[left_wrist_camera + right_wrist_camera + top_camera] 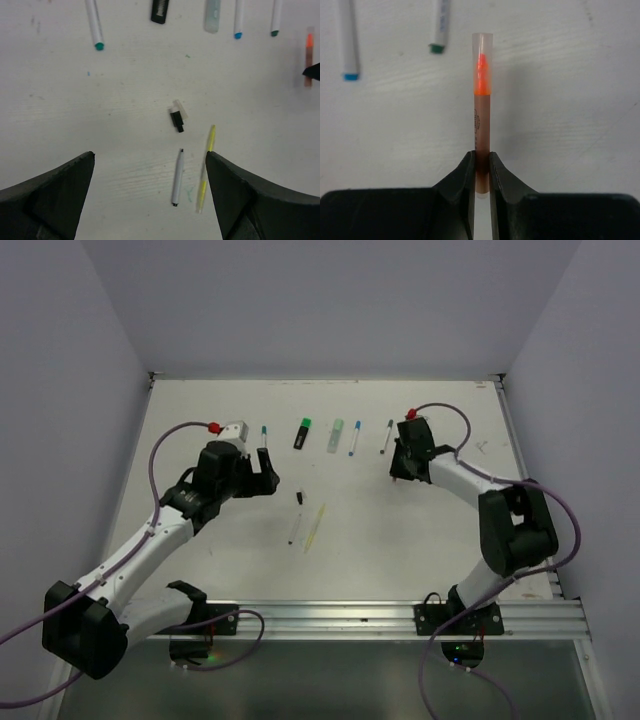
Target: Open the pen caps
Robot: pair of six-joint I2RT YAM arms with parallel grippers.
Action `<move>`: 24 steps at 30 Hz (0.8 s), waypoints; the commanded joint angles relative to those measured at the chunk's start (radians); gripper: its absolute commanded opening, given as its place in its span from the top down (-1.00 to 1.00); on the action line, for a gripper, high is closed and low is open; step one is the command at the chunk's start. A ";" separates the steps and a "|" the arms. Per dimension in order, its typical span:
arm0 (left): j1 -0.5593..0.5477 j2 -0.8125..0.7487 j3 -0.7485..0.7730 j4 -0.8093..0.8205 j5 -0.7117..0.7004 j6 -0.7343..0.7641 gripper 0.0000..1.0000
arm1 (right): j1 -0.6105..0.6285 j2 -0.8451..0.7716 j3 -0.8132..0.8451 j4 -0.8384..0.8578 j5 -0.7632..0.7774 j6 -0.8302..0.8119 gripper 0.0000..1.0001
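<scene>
My right gripper (481, 162) is shut on the lower end of a brown pen (481, 125). Its orange tip sits under a clear cap (482, 50) pointing away from the jaws. My left gripper (150, 157) is open above the table, its fingers (60, 190) either side of an uncapped white pen barrel (177, 177) and a thin yellow pen (206, 167). A loose black cap (178, 119) lies just beyond them. From above, the left gripper (265, 465) is left of centre and the right gripper (398, 472) is at right.
A row lies at the back: a teal-tipped pen (264, 433), a black and green highlighter (302, 433), a pale mint marker (336, 436), a blue-tipped pen (354, 438) and a dark-tipped pen (387, 436). White walls close three sides.
</scene>
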 commanded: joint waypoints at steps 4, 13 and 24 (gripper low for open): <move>-0.020 -0.037 -0.049 0.225 0.236 -0.232 -0.82 | 0.260 -0.326 -0.199 0.257 -0.098 0.001 1.00; -0.230 -0.013 -0.097 0.422 0.045 -0.381 -0.58 | 0.564 -0.455 -0.383 0.618 -0.057 0.084 1.00; -0.286 0.086 -0.126 0.494 -0.015 -0.441 -0.34 | 0.652 -0.443 -0.417 0.742 -0.018 0.108 1.00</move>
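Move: The orange pen, already gripped by the right hand with its middle some 4 cm ahead and 2 above, lies about 41 cm right, 12 ahead and 9 below the left hand. From the right hand, the open left gripper is roughly 41 cm left, 9 back and 11 above. A loose black cap lies about 8 cm right of the left hand, level with it and 13 below; the yellow pen lies 12 cm back from that cap and 5 right. Right hand carries the orange pen 23 cm left, back, up; left hand swings 12 cm right, fingers narrowing. ##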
